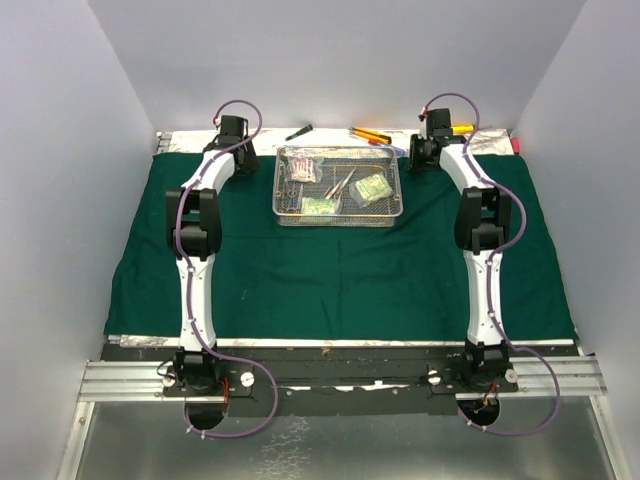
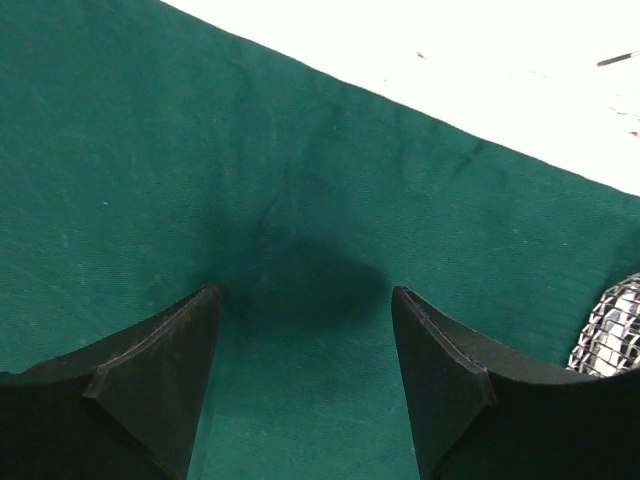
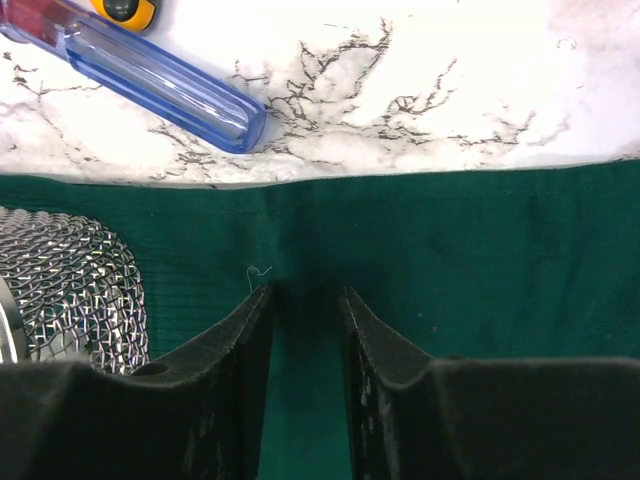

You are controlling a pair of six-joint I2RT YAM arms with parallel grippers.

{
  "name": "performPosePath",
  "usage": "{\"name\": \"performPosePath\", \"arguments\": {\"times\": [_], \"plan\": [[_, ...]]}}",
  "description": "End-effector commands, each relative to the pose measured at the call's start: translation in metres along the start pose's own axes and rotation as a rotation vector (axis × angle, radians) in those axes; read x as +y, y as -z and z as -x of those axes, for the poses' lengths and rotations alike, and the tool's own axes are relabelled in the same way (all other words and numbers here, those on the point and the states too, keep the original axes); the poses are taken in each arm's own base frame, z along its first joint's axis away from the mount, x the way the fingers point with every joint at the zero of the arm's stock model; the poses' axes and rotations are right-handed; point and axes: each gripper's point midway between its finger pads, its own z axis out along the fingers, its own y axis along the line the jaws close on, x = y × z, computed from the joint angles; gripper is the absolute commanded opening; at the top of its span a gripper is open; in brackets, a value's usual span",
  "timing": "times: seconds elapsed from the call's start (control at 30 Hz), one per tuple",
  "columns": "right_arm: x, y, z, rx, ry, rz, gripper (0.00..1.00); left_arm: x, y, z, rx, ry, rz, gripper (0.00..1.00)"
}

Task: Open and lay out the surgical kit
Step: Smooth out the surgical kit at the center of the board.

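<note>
The dark green cloth lies spread flat over the table. On its far middle stands the silver wire-mesh tray, which holds three clear packets and steel clamps and tweezers. My left gripper is at the cloth's far left, just left of the tray. In the left wrist view it stands wide open over bare cloth, with the tray corner at the right. My right gripper is at the far right, its tips down on the cloth near the cloth's far edge. A narrow gap shows between its jaws.
Beyond the cloth's far edge lie loose tools: a green-handled screwdriver, orange-handled ones and a yellow one. A blue-handled screwdriver lies close to my right gripper, and the tray's mesh corner is just left of it.
</note>
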Motion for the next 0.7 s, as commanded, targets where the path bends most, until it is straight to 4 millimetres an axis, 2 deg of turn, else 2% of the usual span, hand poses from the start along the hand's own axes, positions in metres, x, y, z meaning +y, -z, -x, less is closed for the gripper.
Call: {"name": "performPosePath", "arguments": {"times": [0.0,0.17,0.27,0.37,0.5,0.63,0.67], "plan": [[-0.001,-0.015,-0.022,0.054,0.022,-0.032,0.31,0.005,-0.016,-0.032,0.080,0.013,0.027,0.71],[0.000,-0.016,-0.024,0.060,0.021,-0.035,0.17,0.015,-0.024,-0.051,0.134,0.004,0.091,0.70],[0.004,-0.016,-0.026,0.068,0.007,-0.016,0.09,0.020,-0.028,-0.063,0.181,0.000,0.126,0.65],[0.006,-0.018,-0.030,0.087,0.000,-0.012,0.01,0.023,-0.031,-0.071,0.208,0.006,0.137,0.52],[0.003,-0.019,-0.032,0.095,-0.016,-0.034,0.01,0.024,-0.035,-0.077,0.227,0.016,0.145,0.38],[0.004,-0.017,-0.026,0.080,-0.036,-0.038,0.01,0.025,-0.038,-0.082,0.246,0.017,0.152,0.19],[0.005,-0.016,-0.024,0.073,-0.040,-0.037,0.01,0.025,-0.039,-0.083,0.250,0.017,0.151,0.09]]}}
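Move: The cloth of the surgical kit lies right under both of my hands, some 1 cm below, with its far edge about 5 cm ahead. The wire basket's middle is about 25 cm to the right and 4 cm back of my left hand, and about 22 cm to the left and 6 cm back of my right. From my right hand, the blue screwdriver handle lies roughly 6 cm ahead and 7 cm left. I pinch the cloth near its far edge on both sides of the basket. My right hand stays almost in place and shuts its half-closed fingers fully on the fabric. My left eases down a little over 1 cm onto the cloth, then, still sinking, closes from wide open to nearly shut while drifting about 1.5 cm left, away from the basket, and turning slightly counter-clockwise. ##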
